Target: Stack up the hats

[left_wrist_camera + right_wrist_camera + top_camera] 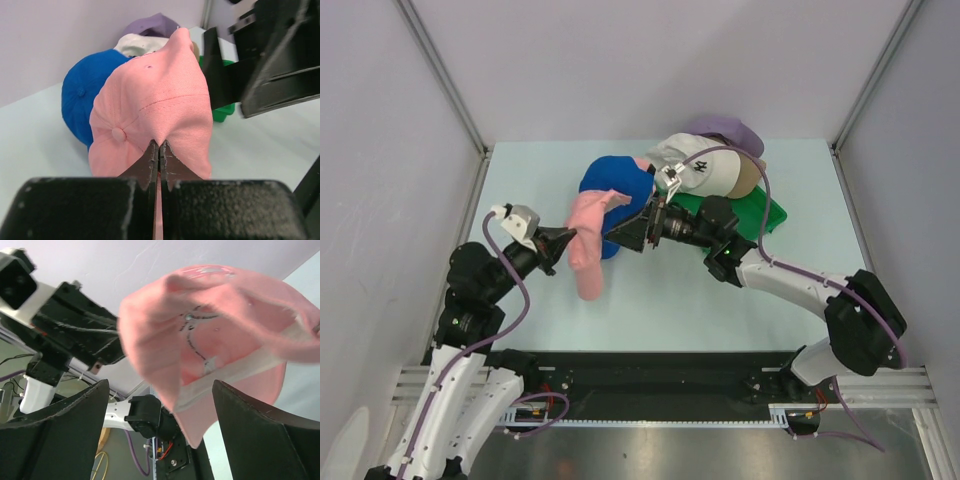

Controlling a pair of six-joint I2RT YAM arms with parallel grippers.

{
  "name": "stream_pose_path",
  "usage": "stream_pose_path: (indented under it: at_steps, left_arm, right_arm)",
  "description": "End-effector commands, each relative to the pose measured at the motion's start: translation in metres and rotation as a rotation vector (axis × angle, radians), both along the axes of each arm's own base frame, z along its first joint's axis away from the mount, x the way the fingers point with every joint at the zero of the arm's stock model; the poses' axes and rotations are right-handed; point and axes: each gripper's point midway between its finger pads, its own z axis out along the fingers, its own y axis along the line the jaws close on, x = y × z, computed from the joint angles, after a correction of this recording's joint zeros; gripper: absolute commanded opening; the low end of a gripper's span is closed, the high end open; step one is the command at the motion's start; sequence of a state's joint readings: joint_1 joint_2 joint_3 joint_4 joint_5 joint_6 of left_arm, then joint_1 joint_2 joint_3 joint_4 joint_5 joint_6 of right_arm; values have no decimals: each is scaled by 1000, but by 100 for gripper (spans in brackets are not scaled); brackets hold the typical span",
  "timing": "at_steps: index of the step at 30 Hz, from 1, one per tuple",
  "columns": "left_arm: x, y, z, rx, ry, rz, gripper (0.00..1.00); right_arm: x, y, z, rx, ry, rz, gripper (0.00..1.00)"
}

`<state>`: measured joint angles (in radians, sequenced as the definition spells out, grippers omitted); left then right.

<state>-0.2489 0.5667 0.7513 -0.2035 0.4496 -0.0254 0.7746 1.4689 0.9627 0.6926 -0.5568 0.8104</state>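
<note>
The pink hat [588,238] hangs above the table between my two arms. My left gripper [160,146] is shut on a pinch of its crown fabric, near the top button. My right gripper [160,410] is open, its two black fingers [75,422] spread wide under the hat's open underside [215,335] without touching it. Behind the pink hat lies the royal blue hat [616,178] on the table. Farther back right, the white hat [705,165], a tan hat [752,180] and the lavender hat [725,130] sit piled together.
A flat green tray [768,215] lies under the pile at the back right, behind my right arm [790,285]. Grey walls close the table on the left, back and right.
</note>
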Motion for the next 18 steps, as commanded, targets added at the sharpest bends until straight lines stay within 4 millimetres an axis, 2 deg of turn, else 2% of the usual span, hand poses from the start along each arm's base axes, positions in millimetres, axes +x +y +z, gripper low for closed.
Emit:
stream_pose_path:
  at_steps: [1,6,10,11,15,17,18]
  left_arm:
    - [-11,-12,24,-18,-105,-99,0]
    - [-13,-13,28,-22,-115,-110,0]
    - [-13,-13,27,-21,-116,-105,0]
    - [-12,-12,27,-20,-114,-98,0]
    - [-6,-6,23,-12,-103,-53,0]
    - [-5,-5,20,-8,-95,-45,0]
    - [-4,-5,19,-6,-93,-45,0]
  right_arm:
    - [0,14,27,77,-77,31,90]
    - [-7,28,23,98,-55,90,91]
    - [-17,30,31,144,-61,141,89]
    - [-19,28,32,151,-60,145,87]
    - [-23,21,40,161,-72,125,64]
    - [-22,17,41,161,-80,100,61]
    - [-24,12,48,170,-95,89,60]
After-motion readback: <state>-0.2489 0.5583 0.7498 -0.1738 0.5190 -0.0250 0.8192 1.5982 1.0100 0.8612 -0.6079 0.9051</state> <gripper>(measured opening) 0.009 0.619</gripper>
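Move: The pink hat hangs in my shut left fingers, its middle about 4 cm to the right of that hand and some 6 cm below it. From my open right hand, that middle is roughly 6 cm left, level fore and aft, and 6 cm lower. The blue hat lies some 18 cm ahead of my right hand, 1 cm left and 24 cm down; the white cap is 18 cm right of the blue hat and 7 cm farther out. I bring my wide-open right hand about 3 cm left to the loose edge of the pink hat, dipping about a centimetre, then rising again while easing back slightly. As it gets there, its fingers start closing around the hat's fold but stay well apart. My left hand keeps its pinch, easing about a centimetre each back, right and up. ##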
